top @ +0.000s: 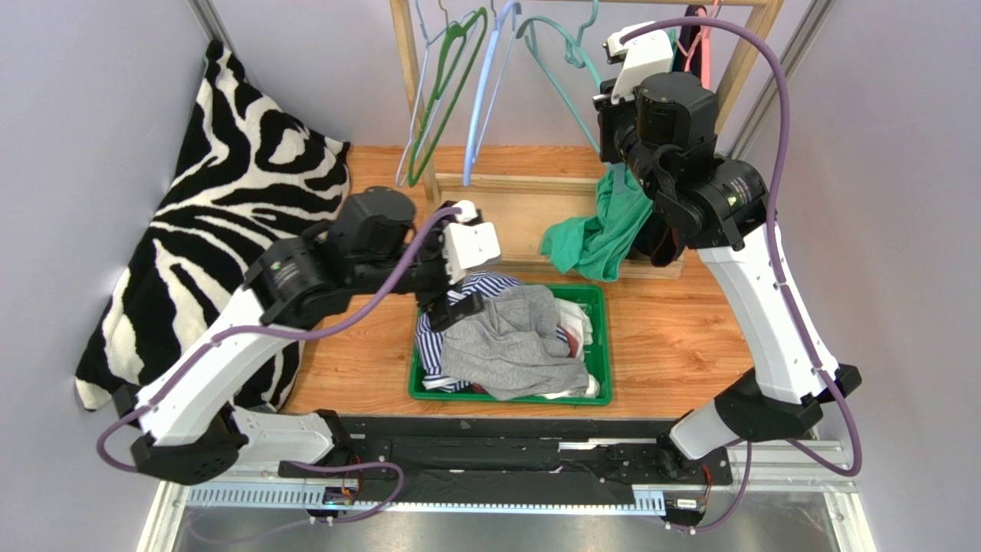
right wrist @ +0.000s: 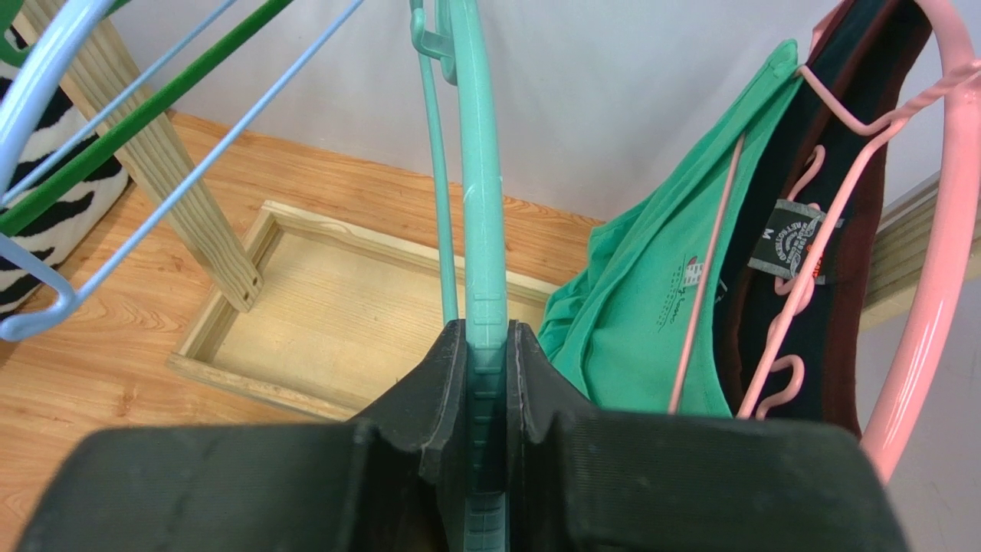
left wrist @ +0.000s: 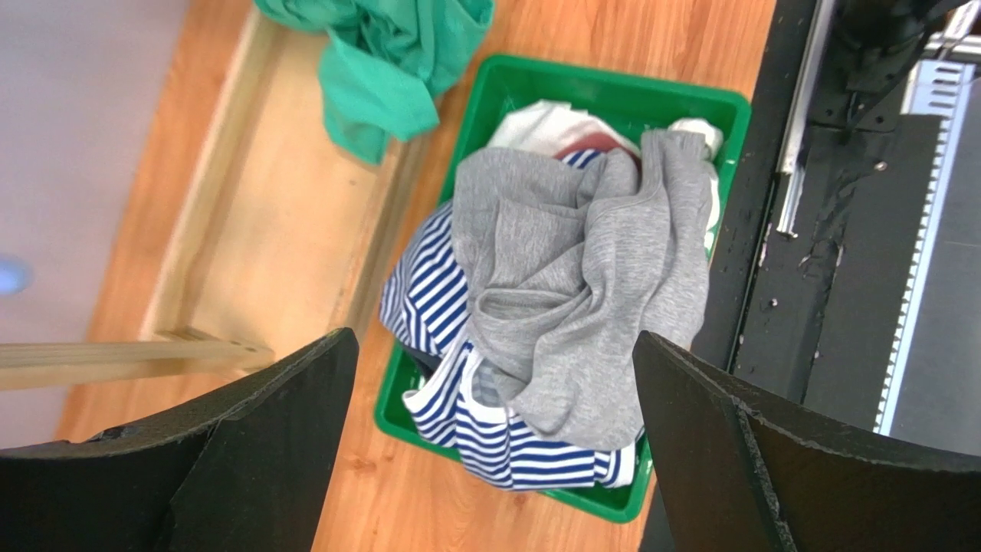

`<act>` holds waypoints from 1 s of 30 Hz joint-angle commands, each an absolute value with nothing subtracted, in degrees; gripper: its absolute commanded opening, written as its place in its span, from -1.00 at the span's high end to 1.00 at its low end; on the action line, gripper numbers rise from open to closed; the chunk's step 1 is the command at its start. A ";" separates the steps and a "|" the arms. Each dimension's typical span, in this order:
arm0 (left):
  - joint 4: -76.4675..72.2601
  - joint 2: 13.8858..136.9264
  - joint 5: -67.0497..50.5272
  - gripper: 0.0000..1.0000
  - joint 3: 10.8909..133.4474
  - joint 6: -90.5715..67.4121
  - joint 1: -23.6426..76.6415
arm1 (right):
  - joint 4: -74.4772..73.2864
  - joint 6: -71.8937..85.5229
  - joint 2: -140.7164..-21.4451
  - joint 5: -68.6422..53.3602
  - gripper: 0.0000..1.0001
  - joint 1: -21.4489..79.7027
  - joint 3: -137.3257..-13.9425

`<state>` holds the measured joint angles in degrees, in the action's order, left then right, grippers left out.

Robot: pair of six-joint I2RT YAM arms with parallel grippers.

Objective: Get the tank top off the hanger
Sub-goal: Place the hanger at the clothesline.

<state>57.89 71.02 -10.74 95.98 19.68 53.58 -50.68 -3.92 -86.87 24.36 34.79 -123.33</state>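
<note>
A grey tank top [left wrist: 576,265] [top: 518,339] lies crumpled on top of the clothes in the green bin [left wrist: 599,98] [top: 587,297], over a blue-and-white striped garment [left wrist: 426,299]. My left gripper [left wrist: 493,337] [top: 458,301] hangs open well above the pile, with nothing between its fingers. Up at the rack, my right gripper [right wrist: 488,334] [top: 622,52] is shut on the thick arm of a teal hanger [right wrist: 481,230] [top: 564,69], which carries no garment.
A green top [right wrist: 645,311] [top: 593,236] hangs on a thin pink hanger and droops onto the wooden rack base [top: 518,213]. Next to it a dark garment [right wrist: 806,288] hangs on pink hangers. Bare green and blue hangers [top: 461,81] hang left. Zebra-patterned cloth [top: 230,196] lies far left.
</note>
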 commanded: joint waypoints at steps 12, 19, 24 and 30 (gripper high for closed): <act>62.93 63.28 -10.55 -0.98 98.97 27.51 52.48 | -49.75 -4.91 -92.01 23.20 1.00 34.63 -133.59; 61.52 60.82 -6.60 -0.98 96.42 26.72 50.89 | -47.82 -8.00 -96.41 28.91 1.00 34.63 -137.02; 61.00 60.29 -5.71 -0.98 97.21 26.54 49.92 | -45.35 -8.70 -97.99 29.71 1.00 34.63 -137.55; 60.47 61.00 -5.19 -0.98 97.73 26.10 49.92 | -45.00 -8.08 -101.42 28.39 1.00 35.85 -139.57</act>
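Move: Some 20 cm ahead of the right hand, 3 cm to its left and 10 cm above is the clothesline spot for the teal hanger it already grips. At hand height, the light blue hanger's middle lies about 12 cm ahead and 12 cm left; the dark tank top on the pink hanger is roughly 9 cm ahead, 9 cm right and 8 cm lower. From the left hand that spot lies about 38 cm ahead, 13 cm right and 22 cm above. Lifting the near shoulder of the teal hanger about 2.5 cm, then pushing it some 5 cm forward while sinking back to the starting height, the right hand carries the hook towards the clothesline, edging left and keeping its pinch. The empty left hand draws about 7 cm left and 4 cm up, away from the tray of clothes, fingers still wide open. ##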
